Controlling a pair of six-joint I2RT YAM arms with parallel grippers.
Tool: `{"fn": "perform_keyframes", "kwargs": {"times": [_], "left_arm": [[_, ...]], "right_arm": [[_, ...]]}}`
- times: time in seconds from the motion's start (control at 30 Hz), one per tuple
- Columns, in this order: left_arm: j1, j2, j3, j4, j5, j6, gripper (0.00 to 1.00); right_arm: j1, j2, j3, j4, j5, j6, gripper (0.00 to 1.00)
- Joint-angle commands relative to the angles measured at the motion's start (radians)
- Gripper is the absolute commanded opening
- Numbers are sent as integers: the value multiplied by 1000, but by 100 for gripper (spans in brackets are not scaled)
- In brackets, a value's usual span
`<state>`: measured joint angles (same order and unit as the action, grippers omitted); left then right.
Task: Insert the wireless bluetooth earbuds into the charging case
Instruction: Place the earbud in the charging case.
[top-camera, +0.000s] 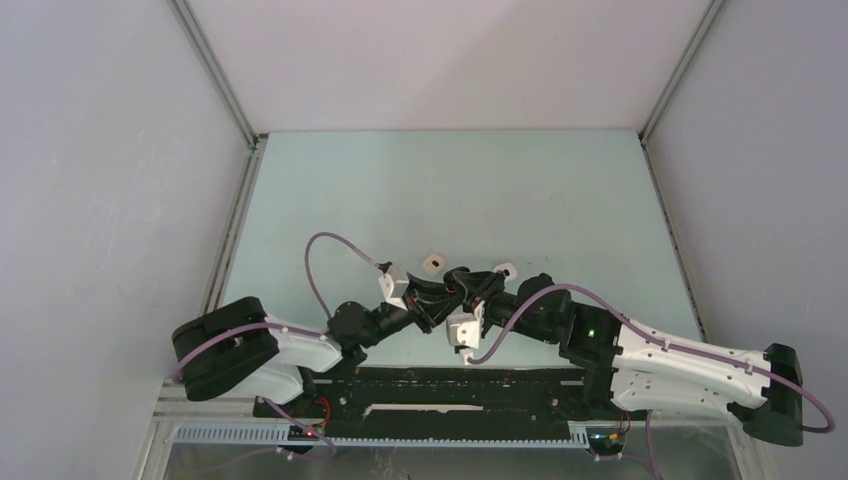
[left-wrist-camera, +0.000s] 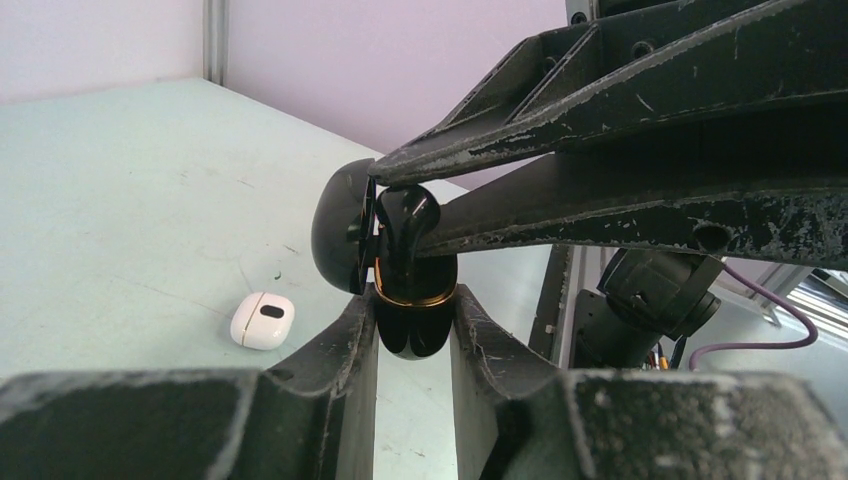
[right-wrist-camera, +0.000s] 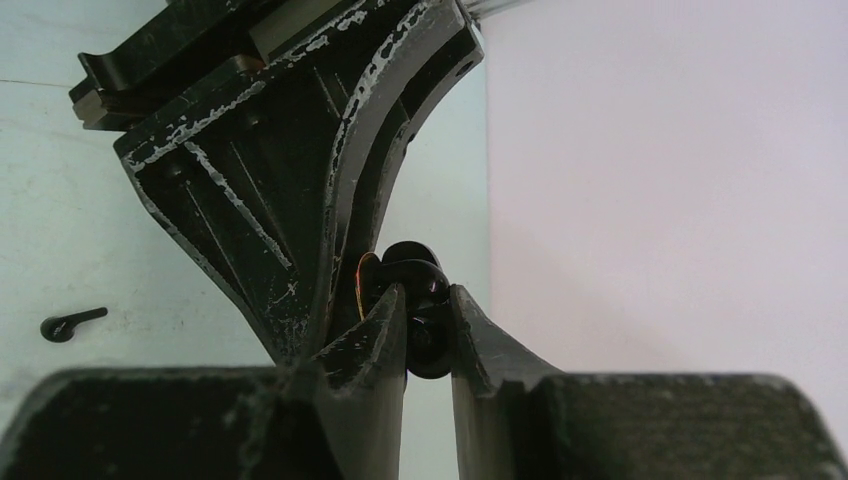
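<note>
My left gripper (left-wrist-camera: 413, 310) is shut on a black charging case (left-wrist-camera: 415, 325) with a gold rim, held upright above the table, its lid (left-wrist-camera: 340, 225) open to the left. My right gripper (right-wrist-camera: 428, 300) is shut on a black earbud (right-wrist-camera: 430, 355) and holds it at the case's open top; the bud also shows in the left wrist view (left-wrist-camera: 405, 215). The two grippers meet just in front of the arms (top-camera: 455, 288). A second black earbud (right-wrist-camera: 70, 323) lies on the table to the left in the right wrist view. How deep the held bud sits in the case is hidden.
A white pebble-like case (left-wrist-camera: 262, 320) lies shut on the pale green table (top-camera: 450, 190), and the top view shows it (top-camera: 432, 263) just beyond the grippers. Another white piece (top-camera: 505, 268) lies to its right. White walls enclose the table on three sides.
</note>
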<state>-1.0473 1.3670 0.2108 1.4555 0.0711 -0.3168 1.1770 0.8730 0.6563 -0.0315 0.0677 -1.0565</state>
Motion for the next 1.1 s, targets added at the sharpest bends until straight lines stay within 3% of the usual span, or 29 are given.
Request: {"fn": "perform_keyframes", "kwargs": {"times": [0.0, 0.23, 1.07], "left_arm": [[4, -21, 13, 125, -38, 36, 0], [4, -12, 11, 124, -29, 45, 0], [-6, 6, 16, 125, 0, 64, 0]], "right_arm": [[4, -17, 4, -114, -30, -19, 24], [5, -1, 71, -274, -110, -11, 34], [-20, 49, 228, -411, -151, 48, 52]]}}
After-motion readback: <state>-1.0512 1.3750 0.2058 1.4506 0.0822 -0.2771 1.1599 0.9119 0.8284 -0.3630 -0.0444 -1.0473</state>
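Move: The open black case in the left fingers lies roughly 1 cm to the left of and 1 cm below the right hand, whose fingers still pinch the black earbud at it. On the table some 20 cm below the right hand, the white case is about 13 cm ahead and 8 cm to its right, the pinkish case about 15 cm ahead and 7 cm to its left. For the left hand the black case is in its grip, about 1 cm to the right and up. Open the right gripper from nearly shut to about half open to let go of the earbud at the black case, drawing the hand back some 2 cm, then letting it sink about 1 cm, while its fingertips dip about 10 degrees. Keep the left fingers pinched on the case, sinking barely 1 cm. ##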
